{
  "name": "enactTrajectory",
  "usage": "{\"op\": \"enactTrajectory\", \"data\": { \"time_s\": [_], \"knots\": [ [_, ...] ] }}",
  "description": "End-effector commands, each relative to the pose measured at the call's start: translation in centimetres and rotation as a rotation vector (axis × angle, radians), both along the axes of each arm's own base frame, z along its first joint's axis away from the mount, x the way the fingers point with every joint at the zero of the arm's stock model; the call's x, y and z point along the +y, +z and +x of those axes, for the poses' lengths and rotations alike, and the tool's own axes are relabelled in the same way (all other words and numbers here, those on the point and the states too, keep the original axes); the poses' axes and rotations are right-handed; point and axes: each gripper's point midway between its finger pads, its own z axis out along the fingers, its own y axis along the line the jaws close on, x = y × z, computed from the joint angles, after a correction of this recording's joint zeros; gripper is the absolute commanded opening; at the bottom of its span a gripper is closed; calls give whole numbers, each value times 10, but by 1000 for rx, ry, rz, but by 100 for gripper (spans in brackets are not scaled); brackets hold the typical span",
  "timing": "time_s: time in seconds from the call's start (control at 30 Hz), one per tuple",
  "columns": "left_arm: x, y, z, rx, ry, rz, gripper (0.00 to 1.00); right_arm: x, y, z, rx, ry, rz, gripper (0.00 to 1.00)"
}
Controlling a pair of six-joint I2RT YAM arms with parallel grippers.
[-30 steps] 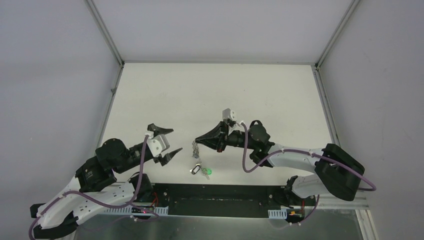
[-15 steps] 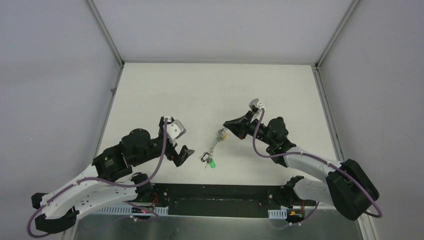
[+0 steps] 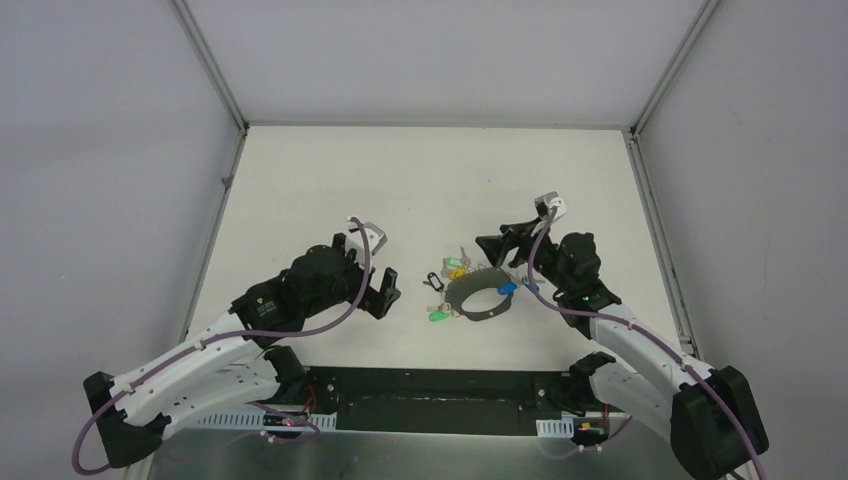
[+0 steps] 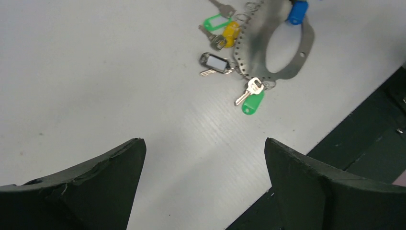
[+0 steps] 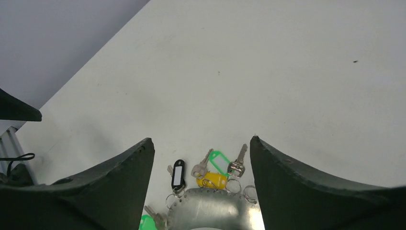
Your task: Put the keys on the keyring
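The keyring (image 3: 478, 300), a flat grey metal band with small holes along its rim, lies on the white table (image 3: 400, 180). The keys hang from its rim by small rings: a green-tagged one (image 3: 437, 317) at its near left, black-tagged (image 3: 432, 278) and yellow-tagged ones (image 3: 455, 268) at its far left, and a blue tag (image 3: 507, 289) on the right. My right gripper (image 3: 488, 252) hovers open just behind the ring, holding nothing. In the right wrist view the keyring (image 5: 215, 211) and keys (image 5: 213, 180) lie between and below the right gripper (image 5: 201, 141). My left gripper (image 3: 392, 292) stands wide open to the left of the ring. The left wrist view shows the keyring (image 4: 299, 52) well beyond the left gripper (image 4: 203, 141).
A black strip (image 3: 430, 385) runs along the table's near edge, just under the left gripper's right finger (image 4: 311, 182). Grey walls with aluminium rails (image 3: 215, 220) enclose the table on three sides.
The right gripper has opened and let go of the keyring, which now lies flat on the table farther right. The left gripper opened wide and moved right toward it.
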Motion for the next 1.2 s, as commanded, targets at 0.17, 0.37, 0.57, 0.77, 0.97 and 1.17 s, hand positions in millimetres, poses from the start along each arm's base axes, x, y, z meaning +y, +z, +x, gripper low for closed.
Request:
{"op": "enactTrajectory", "data": {
  "time_s": [0.17,0.37,0.57,0.77,0.97,1.17],
  "knots": [
    [27,-24,31,87,146,-111,99,-37,-21,19,95,-162,-79,91],
    [58,-44,64,111,257,-166,99,-72,-42,34,150,-283,-137,99],
    [112,-51,110,102,390,-206,99,-125,-62,47,198,-496,-198,100],
    [154,-63,133,34,459,-54,99,-146,-61,55,175,-540,-261,100],
    [172,-71,152,-113,553,-46,99,-183,-78,60,109,-689,-414,100],
    [176,-79,165,-290,550,-45,99,-191,-96,63,57,-716,-443,100]
  ]
}}
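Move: The keyring lies on the table almost under the empty right hand, about 19 cm below and 4 cm back. From that hand and at the same depth, the yellow tag is 6 cm to the left and 1 cm ahead, the blue tag roughly 6 cm to the right and 3 cm back. From the left hand, also empty, the keyring lies some 7 cm ahead, 20 cm to the right and 19 cm below. Outward and down, both empty hands part sideways from the keyring on the table. The right swings about 18 cm right, sinking 11 and edging forward, turning clockwise with its left side dipping as its part-open fingers spread fully. The left, staying wide open, goes left and forward, each roughly 15 cm, sinks as well and turns some 30 degrees counter-clockwise. ##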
